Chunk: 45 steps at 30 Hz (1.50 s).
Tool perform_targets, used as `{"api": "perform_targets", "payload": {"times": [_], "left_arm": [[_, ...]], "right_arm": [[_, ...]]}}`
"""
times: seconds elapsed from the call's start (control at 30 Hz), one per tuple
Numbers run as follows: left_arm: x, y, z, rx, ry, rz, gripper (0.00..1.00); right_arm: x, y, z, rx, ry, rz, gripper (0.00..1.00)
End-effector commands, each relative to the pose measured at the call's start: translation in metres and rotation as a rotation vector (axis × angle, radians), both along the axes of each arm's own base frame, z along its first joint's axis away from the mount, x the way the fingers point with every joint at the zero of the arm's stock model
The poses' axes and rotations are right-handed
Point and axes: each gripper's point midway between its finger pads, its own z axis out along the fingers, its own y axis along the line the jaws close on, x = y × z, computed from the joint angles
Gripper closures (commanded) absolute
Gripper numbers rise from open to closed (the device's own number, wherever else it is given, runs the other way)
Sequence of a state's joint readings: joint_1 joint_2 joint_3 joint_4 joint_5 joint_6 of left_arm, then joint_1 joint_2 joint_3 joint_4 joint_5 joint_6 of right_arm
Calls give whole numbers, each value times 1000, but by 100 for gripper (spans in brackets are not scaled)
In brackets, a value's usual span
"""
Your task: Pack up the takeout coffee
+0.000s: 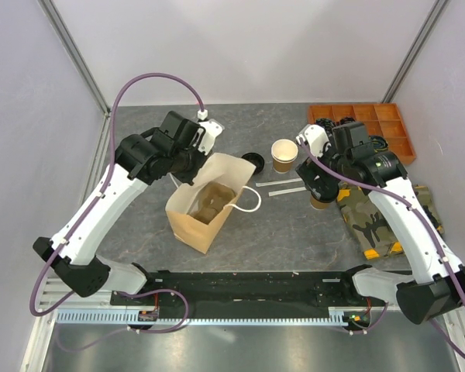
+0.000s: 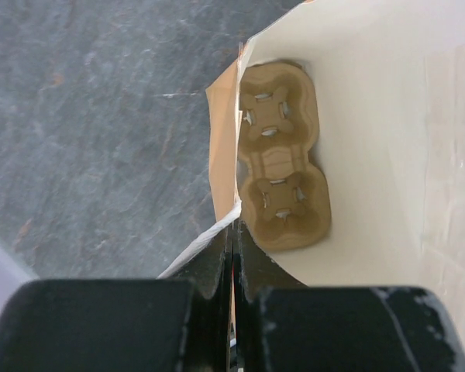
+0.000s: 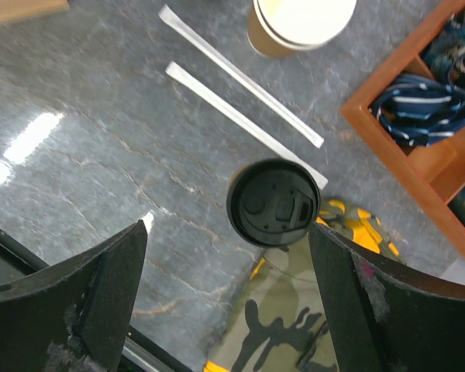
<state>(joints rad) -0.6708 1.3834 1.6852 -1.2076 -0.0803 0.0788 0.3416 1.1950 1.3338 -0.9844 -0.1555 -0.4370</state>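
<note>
A tan paper cup with a black lid [image 3: 273,203] stands on the grey table, partly hidden under my right arm in the top view [image 1: 320,202]. My right gripper [image 3: 229,229] hangs open above it, the lid nearer the right finger. A second tan cup [image 1: 284,153] stands open, white inside, with a loose black lid [image 1: 254,161] to its left. My left gripper [image 2: 234,232] is shut on the rim of the paper bag [image 1: 187,221]. The brown pulp carrier [image 2: 281,155] lies at the bottom of the bag with nothing in its cup holes.
Two wrapped straws [image 3: 240,77] lie between the cups. A camouflage cloth [image 1: 380,217] lies right of the lidded cup. An orange compartment tray [image 1: 372,128] with cables stands at the back right. The bag's white handle [image 1: 252,200] droops toward the middle.
</note>
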Motion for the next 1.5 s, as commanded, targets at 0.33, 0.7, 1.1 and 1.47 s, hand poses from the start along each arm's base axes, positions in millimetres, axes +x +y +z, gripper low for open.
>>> {"api": "perform_targets", "payload": {"times": [0.33,0.7,1.1,1.47], "left_arm": [[18,22,-5,147,-94,15,98],[22,2,-2,79,-100,9,98],[32,28,28,219,-187,29,98],[45,44,37,346,-244,24,98]], "right_arm": [[14,-14,-32,-64,70,-26,5],[14,-27,-46,-107,112,-61,2],[20,-30,-51,-91,125,-52,2],[18,-38,-58,-74,139,-66,2]]}}
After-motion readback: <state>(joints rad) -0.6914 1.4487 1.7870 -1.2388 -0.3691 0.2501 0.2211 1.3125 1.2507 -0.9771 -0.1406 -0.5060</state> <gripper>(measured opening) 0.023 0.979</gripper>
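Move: Below and just beyond the open right hand stands the lidded cup, about 6 cm ahead, 2 cm right and 17 cm down; the cup stack is 13 cm beyond and 11 cm left of that cup, the straws 5 cm farther out and 10 cm left of it. The left hand already pinches the paper bag's rim, the bag's middle level with it, 6 cm right and 14 cm below; the black lids lie 18 cm ahead and 19 cm right. Sinking some 6 cm and drifting about 4 cm to the right, the right hand comes down towards the lidded cup with its fingers kept wide open, tipping a little more steeply down, still short of touching. Meanwhile the left hand keeps its pinch on the bag rim, lifts slightly, dips, then draws it forward, left and up, rolling left side up by about 15 degrees. ##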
